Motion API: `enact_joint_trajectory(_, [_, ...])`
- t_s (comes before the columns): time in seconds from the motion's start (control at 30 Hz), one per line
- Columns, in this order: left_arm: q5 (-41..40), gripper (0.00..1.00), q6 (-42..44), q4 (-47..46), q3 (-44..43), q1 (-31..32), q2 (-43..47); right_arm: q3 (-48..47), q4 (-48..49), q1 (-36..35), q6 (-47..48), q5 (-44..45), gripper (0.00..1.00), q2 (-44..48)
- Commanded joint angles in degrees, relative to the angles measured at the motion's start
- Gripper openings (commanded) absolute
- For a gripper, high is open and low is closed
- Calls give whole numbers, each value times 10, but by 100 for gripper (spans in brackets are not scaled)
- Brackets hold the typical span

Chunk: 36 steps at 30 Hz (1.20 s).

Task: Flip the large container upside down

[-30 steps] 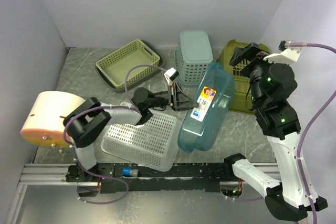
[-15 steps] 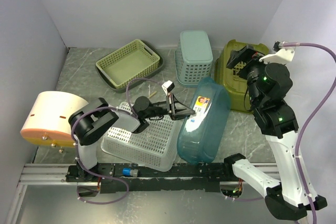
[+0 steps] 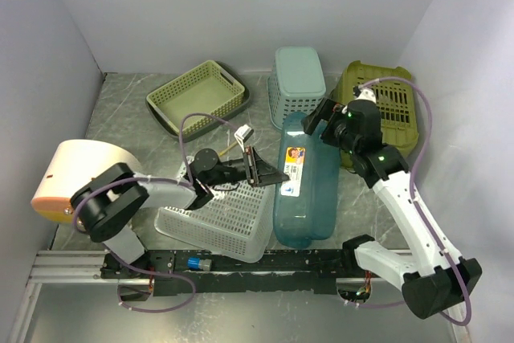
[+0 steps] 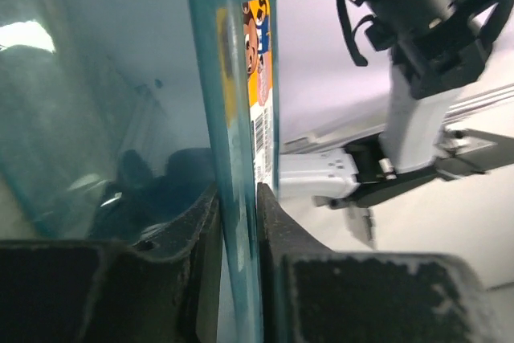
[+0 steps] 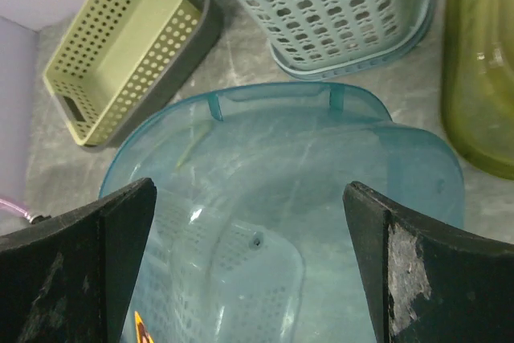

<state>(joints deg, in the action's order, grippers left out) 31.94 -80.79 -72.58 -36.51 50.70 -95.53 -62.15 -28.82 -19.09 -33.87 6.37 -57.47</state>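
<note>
The large container (image 3: 309, 190) is a see-through blue tub, tipped over in mid-table with its labelled long wall facing up and left. My left gripper (image 3: 275, 176) reaches in from the left and is shut on that wall near the sticker. In the left wrist view both fingers (image 4: 277, 222) press the blue wall (image 4: 229, 118). My right gripper (image 3: 325, 120) hovers open over the tub's far end. In the right wrist view its fingers (image 5: 120, 230) stand wide apart above the tub (image 5: 321, 166), touching nothing.
A white perforated basket (image 3: 217, 214) lies under my left arm, against the tub. At the back stand an olive tray (image 3: 197, 95), an upturned teal basket (image 3: 299, 78) and an olive-green basket (image 3: 389, 106). A pale drum (image 3: 76, 178) sits at the left edge.
The tub has swung over from leaning right to running nearly straight front to back, still held by my left gripper. My right arm has come down and left to the tub's far end.
</note>
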Motion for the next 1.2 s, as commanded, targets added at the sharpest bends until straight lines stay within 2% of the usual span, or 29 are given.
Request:
enact_joint_trajectory(0.0, [-57,29,169,187,-3,-3,69,23,-20,3,-50,-60,100,7])
enact_joint_trajectory(0.07, [-83,40,209,268,-13,-4,97,28,-32,3,-46,-56,100,8])
enact_joint_trajectory(0.23, [-124,50,276,413,-51,-4,127,29,-45,3,-45,-71,100,6])
enact_joint_trajectory(0.37, [-132,54,301,460,-66,-4,127,26,-55,3,-41,-65,100,7])
enact_joint_trajectory(0.5, [-156,59,335,554,-96,-3,127,21,-73,4,-34,-57,100,5])
enact_joint_trajectory(0.7, [-224,73,378,634,-98,-3,164,15,-112,3,-26,-25,100,-6])
enact_joint_trajectory(0.87, [-239,76,412,687,-115,-2,177,3,-163,7,-38,29,100,-40])
enact_joint_trajectory(0.93, [-233,76,423,703,-127,-2,175,4,-170,45,-32,16,100,-54])
enact_joint_trajectory(1.03, [-235,75,443,736,-147,2,170,30,-152,142,-8,-75,100,-68])
enact_joint_trajectory(1.17, [-251,74,464,776,-166,13,175,73,-120,225,2,-184,100,-74])
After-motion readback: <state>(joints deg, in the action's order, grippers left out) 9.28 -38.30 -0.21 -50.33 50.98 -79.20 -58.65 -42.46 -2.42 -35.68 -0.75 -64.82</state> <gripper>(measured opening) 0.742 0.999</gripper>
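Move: The left fingers still pinch the left rim of the large blue container, whose middle is about 6 cm right, 2 ahead and 7 below; the white basket lies some 18 left, 2 back and 17 below. From the open right hand the container's middle is about 13 cm back, 1 left and 12 below, the upturned pale-blue basket 14 ahead and 4 left, and the green container 7 ahead and 17 right, both nearly 20 below. The left hand releases the container's rim, rolling and sinking about 8 cm; the right sinks 10, finally rightward. ##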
